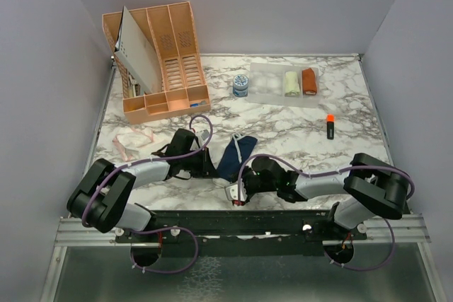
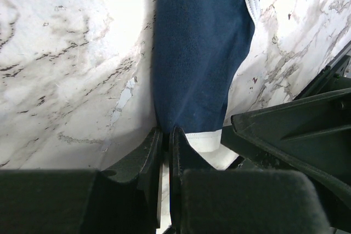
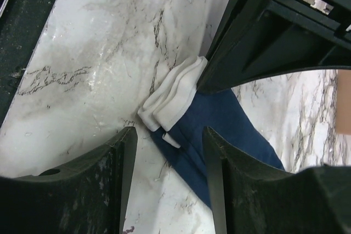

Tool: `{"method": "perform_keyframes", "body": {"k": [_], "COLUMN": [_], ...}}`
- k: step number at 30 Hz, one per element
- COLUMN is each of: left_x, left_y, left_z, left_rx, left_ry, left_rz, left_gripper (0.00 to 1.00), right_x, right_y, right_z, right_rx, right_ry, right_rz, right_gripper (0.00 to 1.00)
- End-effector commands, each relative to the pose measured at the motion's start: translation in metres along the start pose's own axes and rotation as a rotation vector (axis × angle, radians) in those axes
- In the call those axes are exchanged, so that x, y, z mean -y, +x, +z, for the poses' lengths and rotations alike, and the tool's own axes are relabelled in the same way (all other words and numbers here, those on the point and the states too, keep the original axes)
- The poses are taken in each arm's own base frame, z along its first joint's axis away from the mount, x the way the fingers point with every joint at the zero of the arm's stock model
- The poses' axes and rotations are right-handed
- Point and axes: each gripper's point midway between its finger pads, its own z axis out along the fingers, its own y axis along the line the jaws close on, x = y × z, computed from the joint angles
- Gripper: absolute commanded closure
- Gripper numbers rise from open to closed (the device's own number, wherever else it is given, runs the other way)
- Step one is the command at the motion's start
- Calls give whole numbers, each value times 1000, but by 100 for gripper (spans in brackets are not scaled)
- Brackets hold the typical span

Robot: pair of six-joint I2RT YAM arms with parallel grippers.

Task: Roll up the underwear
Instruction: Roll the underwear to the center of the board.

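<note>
The navy underwear [image 1: 236, 153] lies bunched on the marble table [image 1: 297, 132] between my two arms. My left gripper [image 2: 166, 134] is shut on its lower edge, where the blue cloth [image 2: 203, 53] runs into the thin gap between the fingertips. The right gripper [image 3: 169, 146] stands open just over the cloth [image 3: 230, 119], one finger on bare table and the other over the blue, near the folded white waistband [image 3: 173, 100]. The whitish-pink underwear [image 1: 133, 141] lies flat at the left, away from both grippers.
An orange file organiser [image 1: 159, 54] stands at the back left. Behind the middle are a small blue-and-white tub [image 1: 241, 86] and a clear tray with a cream roll [image 1: 291, 83] and a rust-orange roll [image 1: 309, 80]. An orange-capped marker [image 1: 330, 126] lies at the right.
</note>
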Motion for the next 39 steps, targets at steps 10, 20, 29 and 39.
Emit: {"method": "perform_keyframes", "body": {"k": [10,20,29,39], "left_x": [-16,-16,-17,-15], "left_y": [9,10,11,2], "left_z": [1,2,2,-6], "left_rx": [-34,-43,-40,27], "left_ry": [-53,-49,-51,-54], "left_rz": [-4,-6,-13,-53], "left_gripper": [100,100,100,78], "right_x": [-36,-39,-34,-24], "right_y": [5,18,27,1], "right_z": [9,13,13,12], "right_rx": [17,-34,-81,78], "right_ry": [-133,-112,-82,59], "right_rz": [26,58,78,349], "right_gripper": [51,64,85,100]}}
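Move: The underwear's rolled white waistband end lies about 2 cm left of the right hand point, level with it fore and aft and some 2 cm lower. The left fingertips already pinching the cloth are about 3 cm ahead and 6 cm left of the right hand; the navy body's middle is some 10 cm straight ahead, and the table's near edge 8 cm straight back. From the left hand, the same waistband end lies about 3 cm back, 4 cm right and slightly lower. The waistband's near corner is what the right fingers shut on: from just over half open they close fully while the hand creeps about 1.5 cm left and as far down towards the table, first drifting back slightly. Once shut, the wrist rolls about 10 degrees around the finger line, forward side dipping. The left hand stays put, keeping its pinch beside the waistband. ##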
